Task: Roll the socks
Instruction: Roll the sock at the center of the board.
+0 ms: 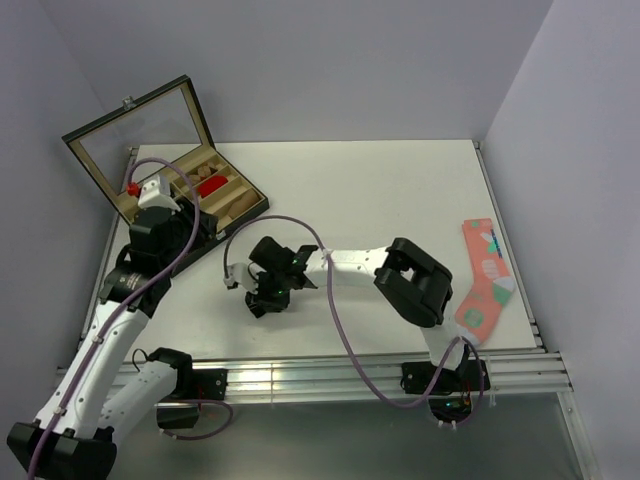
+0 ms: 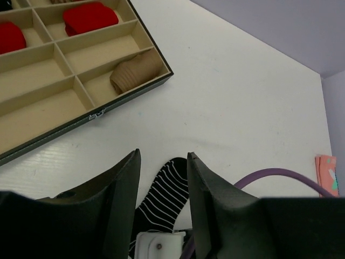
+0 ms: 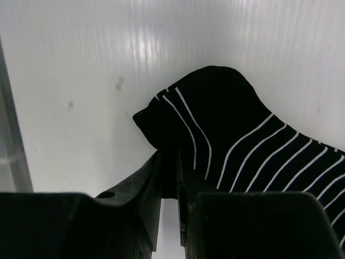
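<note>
The black sock with thin white stripes [image 3: 232, 124] lies flat on the white table, in front of the arms. My right gripper [image 3: 170, 156] is down at one end of it, jaws shut on a pinch of the black fabric at the edge. From above, the right gripper [image 1: 262, 298] covers most of that sock. My left gripper [image 2: 163, 154] hangs open and empty above the table, and the striped sock [image 2: 167, 189] shows well below it, between its fingers. The tan-brown sock [image 2: 135, 71] sits bunched in a compartment of the box.
An open divided box [image 2: 129, 96] with its glass lid raised stands at the back left, holding red bundles [image 2: 89, 16]. A coral-pink patterned sock [image 1: 485, 280] lies along the table's right edge. A purple cable [image 1: 335, 300] loops over the right arm.
</note>
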Robot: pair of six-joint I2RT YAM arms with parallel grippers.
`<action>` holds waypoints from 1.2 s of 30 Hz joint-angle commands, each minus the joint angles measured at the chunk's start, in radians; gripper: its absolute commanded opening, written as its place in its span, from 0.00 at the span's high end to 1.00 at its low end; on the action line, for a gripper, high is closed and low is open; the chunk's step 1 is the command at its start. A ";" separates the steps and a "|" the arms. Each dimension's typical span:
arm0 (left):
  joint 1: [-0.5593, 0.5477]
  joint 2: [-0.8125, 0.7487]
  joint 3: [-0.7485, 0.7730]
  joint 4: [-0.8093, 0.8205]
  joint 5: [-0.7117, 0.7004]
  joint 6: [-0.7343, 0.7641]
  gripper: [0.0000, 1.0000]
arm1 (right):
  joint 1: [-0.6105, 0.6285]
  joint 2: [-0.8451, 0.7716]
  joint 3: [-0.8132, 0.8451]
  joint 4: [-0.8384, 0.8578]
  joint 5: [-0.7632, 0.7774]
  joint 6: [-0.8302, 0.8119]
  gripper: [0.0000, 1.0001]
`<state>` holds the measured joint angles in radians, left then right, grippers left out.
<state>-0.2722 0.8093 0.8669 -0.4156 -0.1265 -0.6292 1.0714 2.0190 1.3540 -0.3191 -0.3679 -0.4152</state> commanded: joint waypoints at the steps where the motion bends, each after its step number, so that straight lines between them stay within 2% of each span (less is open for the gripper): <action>1: -0.010 0.019 -0.041 0.127 0.019 -0.049 0.56 | -0.043 -0.048 -0.012 -0.185 -0.084 -0.046 0.79; 6: -0.073 0.054 -0.132 0.196 -0.039 -0.112 0.57 | -0.111 -0.039 0.033 -0.354 -0.242 -0.092 0.79; 13: -0.209 0.071 -0.244 0.294 -0.254 -0.228 0.59 | -0.228 0.018 0.114 -0.538 -0.394 -0.168 0.79; 17: -0.309 0.088 -0.331 0.388 -0.373 -0.242 0.60 | -0.274 0.066 0.166 -0.620 -0.450 -0.204 0.79; 21: -0.445 0.112 -0.408 0.535 -0.427 -0.213 0.59 | -0.303 0.136 0.229 -0.734 -0.489 -0.246 0.79; 27: -0.570 0.182 -0.482 0.740 -0.492 -0.120 0.59 | -0.338 0.219 0.290 -0.845 -0.558 -0.281 0.79; 32: -0.653 0.231 -0.566 0.998 -0.469 0.002 0.59 | -0.382 0.296 0.353 -0.942 -0.600 -0.313 0.79; 36: -0.706 0.271 -0.621 1.132 -0.467 0.043 0.59 | -0.403 0.320 0.362 -0.982 -0.609 -0.329 0.79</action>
<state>-0.9466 1.0679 0.2741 0.4885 -0.5911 -0.6579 0.6842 2.3264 1.6836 -1.2137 -0.9348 -0.7082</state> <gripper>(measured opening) 0.407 0.213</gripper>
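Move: The striped black sock's middle lies about 12 cm to the right of the left gripper, 4 cm nearer the base and some 25 cm below. The rolled brown sock in the box is about 16 cm ahead of that gripper and 1 cm to its right. The right gripper already pinches the black sock's near end, its middle 7 cm ahead and 3 cm right; the board's centre, where it goes, is about 12 cm right and 3 cm ahead. Keep the right gripper shut on the striped black sock's near end and drag it some 12 cm right to the board's centre, with a small rise and dip midway, swinging the fingertips almost 50 degrees back towards the base. Meanwhile bring the part-open left gripper about 15 cm down and 13 cm right, drawing back a little late on, towards the sock without touching it. ##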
